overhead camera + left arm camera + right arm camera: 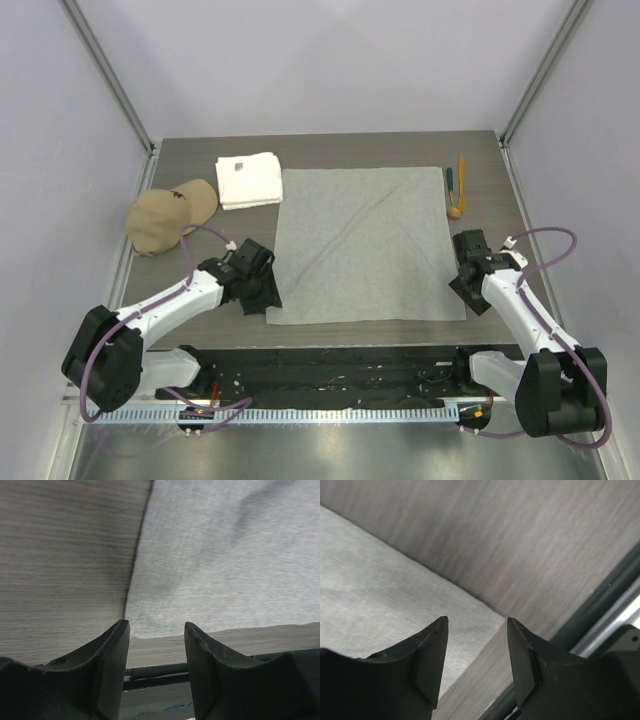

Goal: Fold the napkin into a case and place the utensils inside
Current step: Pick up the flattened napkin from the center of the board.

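The light-grey napkin lies spread flat in the middle of the table, with faint creases and no fold. My left gripper sits low at its near-left corner. In the left wrist view this gripper is open, and the napkin corner lies just ahead of the fingertips, with nothing between them. My right gripper is at the near-right corner. It is also open and holds nothing, the napkin corner just beyond its tips. The utensils lie beyond the napkin's far-right corner: a teal-handled one, an orange stick and a round wooden bowl.
A folded white towel lies at the napkin's far-left corner. A tan cap sits to the left of it. Metal frame posts rise at both back corners, and a dark rail runs along the near table edge.
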Available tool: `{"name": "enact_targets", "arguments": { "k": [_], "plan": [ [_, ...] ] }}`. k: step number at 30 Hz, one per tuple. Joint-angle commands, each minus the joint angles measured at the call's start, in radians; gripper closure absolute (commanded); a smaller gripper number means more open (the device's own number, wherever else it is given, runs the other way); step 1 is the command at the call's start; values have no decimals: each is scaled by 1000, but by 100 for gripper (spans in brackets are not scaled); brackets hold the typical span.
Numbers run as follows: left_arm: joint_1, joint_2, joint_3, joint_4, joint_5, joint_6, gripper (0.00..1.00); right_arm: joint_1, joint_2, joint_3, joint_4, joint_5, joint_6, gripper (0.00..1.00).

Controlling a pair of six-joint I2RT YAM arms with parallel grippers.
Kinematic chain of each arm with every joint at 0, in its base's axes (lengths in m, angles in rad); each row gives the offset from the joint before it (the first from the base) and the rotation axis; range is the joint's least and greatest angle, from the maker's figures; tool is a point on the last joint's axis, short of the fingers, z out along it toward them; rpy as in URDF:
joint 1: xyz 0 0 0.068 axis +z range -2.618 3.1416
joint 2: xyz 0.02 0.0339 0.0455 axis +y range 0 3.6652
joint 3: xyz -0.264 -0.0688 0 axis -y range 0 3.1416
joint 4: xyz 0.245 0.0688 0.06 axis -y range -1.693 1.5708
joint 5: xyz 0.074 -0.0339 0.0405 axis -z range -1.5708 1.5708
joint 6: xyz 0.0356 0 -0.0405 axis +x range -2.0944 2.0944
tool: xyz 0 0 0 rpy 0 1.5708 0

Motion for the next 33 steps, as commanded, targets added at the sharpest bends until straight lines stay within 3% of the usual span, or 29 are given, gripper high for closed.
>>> {"name": "enact_targets", "arguments": {
  "k": [1, 15, 23, 25, 28, 29, 31, 33],
  "plan": [
    [2, -27, -51, -5, -34, -75, 48, -20, -51, -25, -76, 34, 69, 46],
    [-12, 19, -106, 8, -14, -106, 48, -51, 45, -37, 51, -36, 15, 52],
    [-16, 19, -128, 18, 1, -106, 49, -51, 64, 16, 154, -96, -172, 51],
    [-16, 4, -140, 26, 1, -95, 49, -51, 65, 36, 257, -164, -340, 51],
    [-16, -48, -149, 46, -11, -83, 49, -49, 99, 71, 415, -206, -396, 52],
    [-16, -65, -152, 52, -11, -80, 49, -49, 149, 78, 465, -269, -405, 54],
    [-16, -97, -149, 54, -12, -69, 47, -51, 218, 139, 551, -297, -422, 68],
    [-16, -104, -137, 49, -22, -63, 45, -49, 343, 226, 558, -335, -445, 90]
  ]
}}
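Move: The napkin's near-left corner lies about 3 cm back and 1 cm left of the left hand, some 4 cm below it. The near-right corner is about 3 cm back and 1 cm right of the right hand, 5 cm down; the flat napkin's middle is some 13 cm ahead and 18 cm left of that hand. The utensils lie about 24 cm ahead of it and 3 cm right. The cap sits 20 cm ahead and 21 cm left of the left hand. The napkin's near-left corner ends up between the left hand's fingertips, which sink about 3 cm and draw back to straddle it, still half open. The right hand first backs off and sinks a little by the near-right corner, then sweeps forward some 12 cm along the right edge, easing left and up, turning about 20 degrees counter-clockwise while its fingers narrow late. ##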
